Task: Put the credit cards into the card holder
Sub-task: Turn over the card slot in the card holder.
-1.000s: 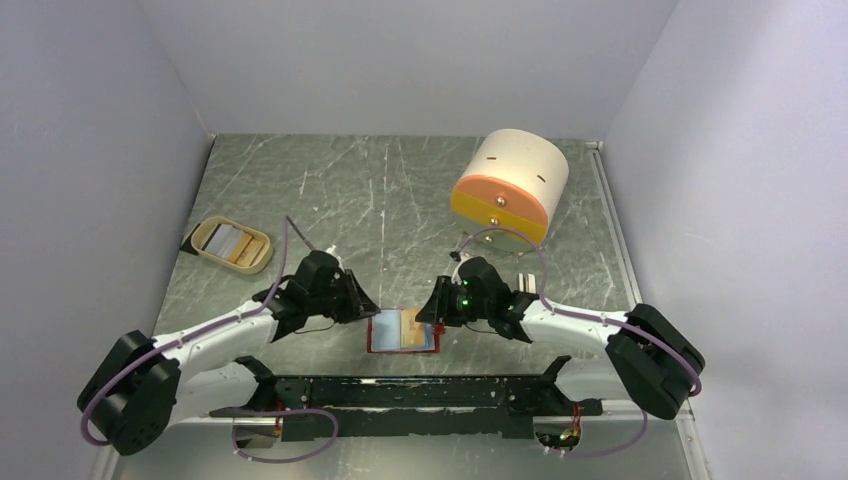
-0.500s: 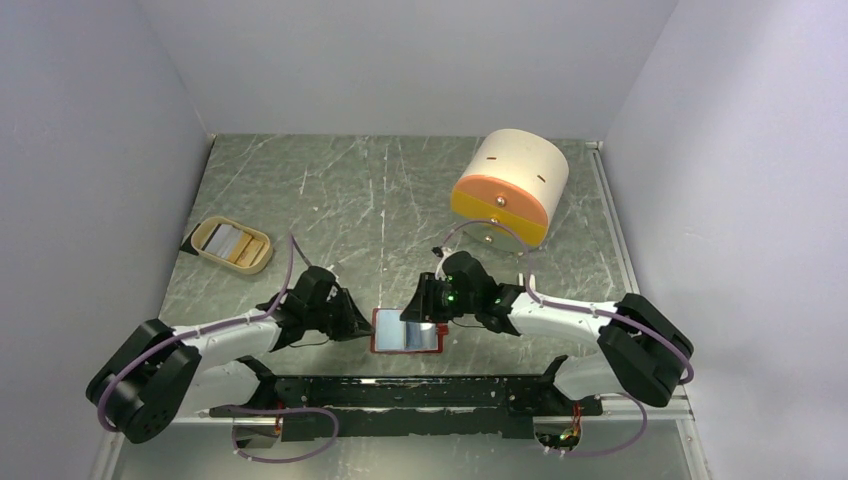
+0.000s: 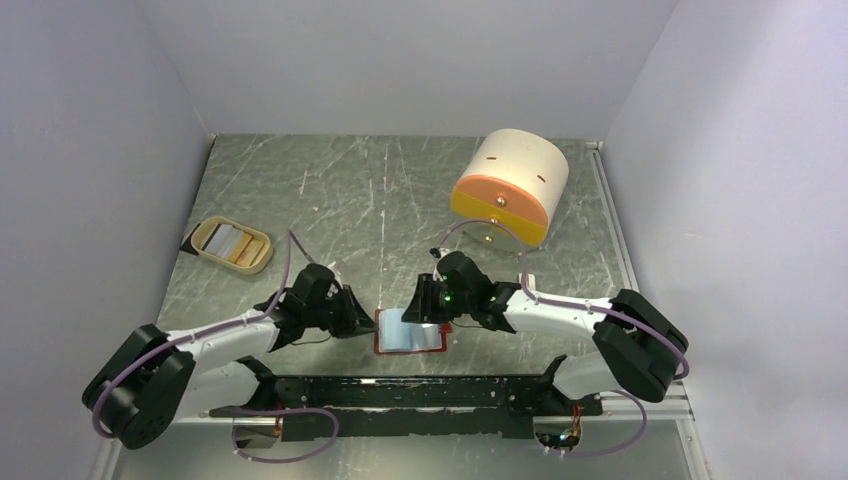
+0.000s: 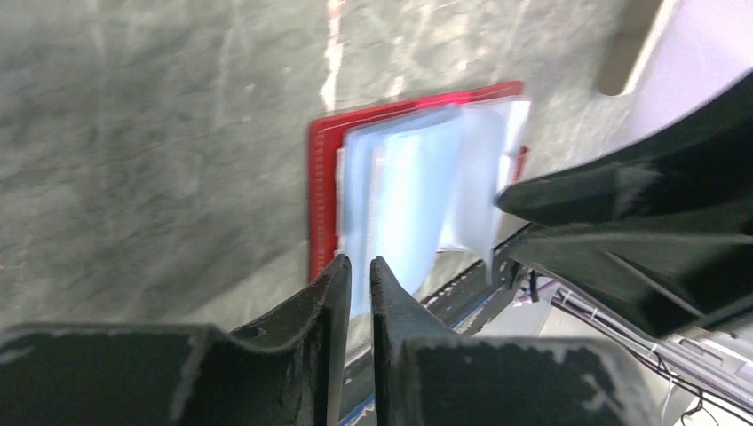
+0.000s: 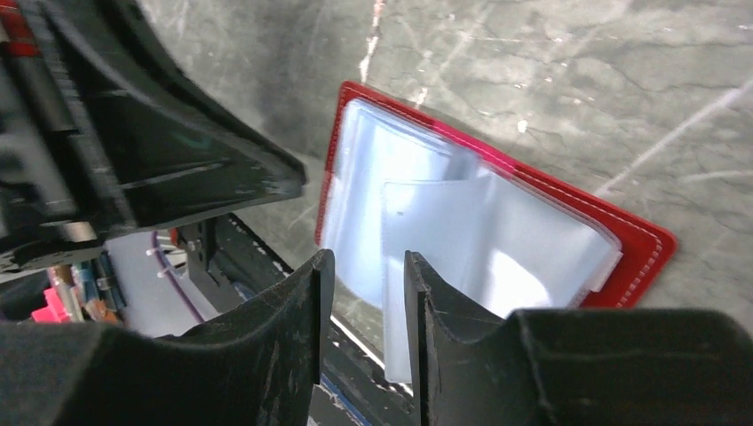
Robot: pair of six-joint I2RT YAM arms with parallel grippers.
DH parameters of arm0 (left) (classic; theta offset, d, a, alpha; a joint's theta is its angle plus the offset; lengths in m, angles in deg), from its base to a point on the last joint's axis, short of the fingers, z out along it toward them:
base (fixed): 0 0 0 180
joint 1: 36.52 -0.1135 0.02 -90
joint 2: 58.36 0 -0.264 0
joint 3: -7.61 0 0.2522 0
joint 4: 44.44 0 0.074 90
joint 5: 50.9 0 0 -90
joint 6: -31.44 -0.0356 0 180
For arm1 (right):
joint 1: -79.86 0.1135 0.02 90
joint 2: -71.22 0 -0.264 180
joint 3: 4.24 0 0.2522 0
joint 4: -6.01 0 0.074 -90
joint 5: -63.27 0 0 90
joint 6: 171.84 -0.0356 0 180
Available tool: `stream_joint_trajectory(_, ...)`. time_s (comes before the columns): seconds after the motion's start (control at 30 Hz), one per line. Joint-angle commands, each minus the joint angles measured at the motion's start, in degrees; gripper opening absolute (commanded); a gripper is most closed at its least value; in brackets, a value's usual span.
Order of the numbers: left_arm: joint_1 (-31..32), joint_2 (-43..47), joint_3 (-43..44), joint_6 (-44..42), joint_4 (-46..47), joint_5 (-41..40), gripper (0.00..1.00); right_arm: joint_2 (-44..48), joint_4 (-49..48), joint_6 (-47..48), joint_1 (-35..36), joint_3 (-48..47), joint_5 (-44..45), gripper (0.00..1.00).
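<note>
The red card holder (image 3: 408, 333) lies open near the table's front edge, its pale blue sleeves up (image 4: 404, 186) (image 5: 497, 226). My left gripper (image 3: 365, 322) (image 4: 360, 264) is at the holder's left edge. It is nearly shut, with only a thin slit and nothing in it. My right gripper (image 3: 413, 312) (image 5: 366, 262) hovers open over the sleeves. One loose clear sleeve leaf (image 5: 395, 293) hangs between its fingers, lying against the right finger. The credit cards (image 3: 230, 241), pale and tan, lie in the beige tray at the left. No card shows in the holder.
The beige oval tray (image 3: 256, 267) sits at mid-left. A big cream-and-orange cylinder (image 3: 510, 185) lies on its side at the back right. The black base rail (image 3: 420, 395) runs just in front of the holder. Grey walls close in both sides.
My right gripper has moved left over the holder. A sleeve leaf now covers the orange patch seen a second ago. My left gripper has slid to the holder's left edge and closed a little.
</note>
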Motion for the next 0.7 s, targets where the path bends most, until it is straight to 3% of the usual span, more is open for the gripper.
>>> stream_joint_trajectory(0.0, -0.32, 3.25, 4.27, -1.49, -2.84, -1.4, 0.21, 1.85, 4.91, 2.25, 0.3, -0.86, 4.99, 0.39)
stream_joint_trajectory(0.67, 2.31, -7.12, 7.5, -1.0, 6.51, 4.93, 0.21, 8.88, 16.7, 5.08, 0.29, 0.87, 18.73, 0.35)
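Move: The half-raised card slot stands near the middle of the open card holder, almost beneath the right hand, hardly ahead or back of it and some 5 cm down. The holder's red strap is about 7 cm to the right of that slot, level with it. From the left hand the slot lies about 8 cm to the right and 3 cm below; the card tray is roughly 33 cm to its left and 20 cm farther out. The raised card slot is taken over towards the holder's right side by the right hand, which sweeps about 5 cm right while sinking 2 cm, its slightly open fingers tipping some 15 degrees steeper; finger contact can't be made out. The left hand, its opening unchanged, lifts clear some 4 cm and forward a little, then eases right and halfway back down over the holder's left half. ##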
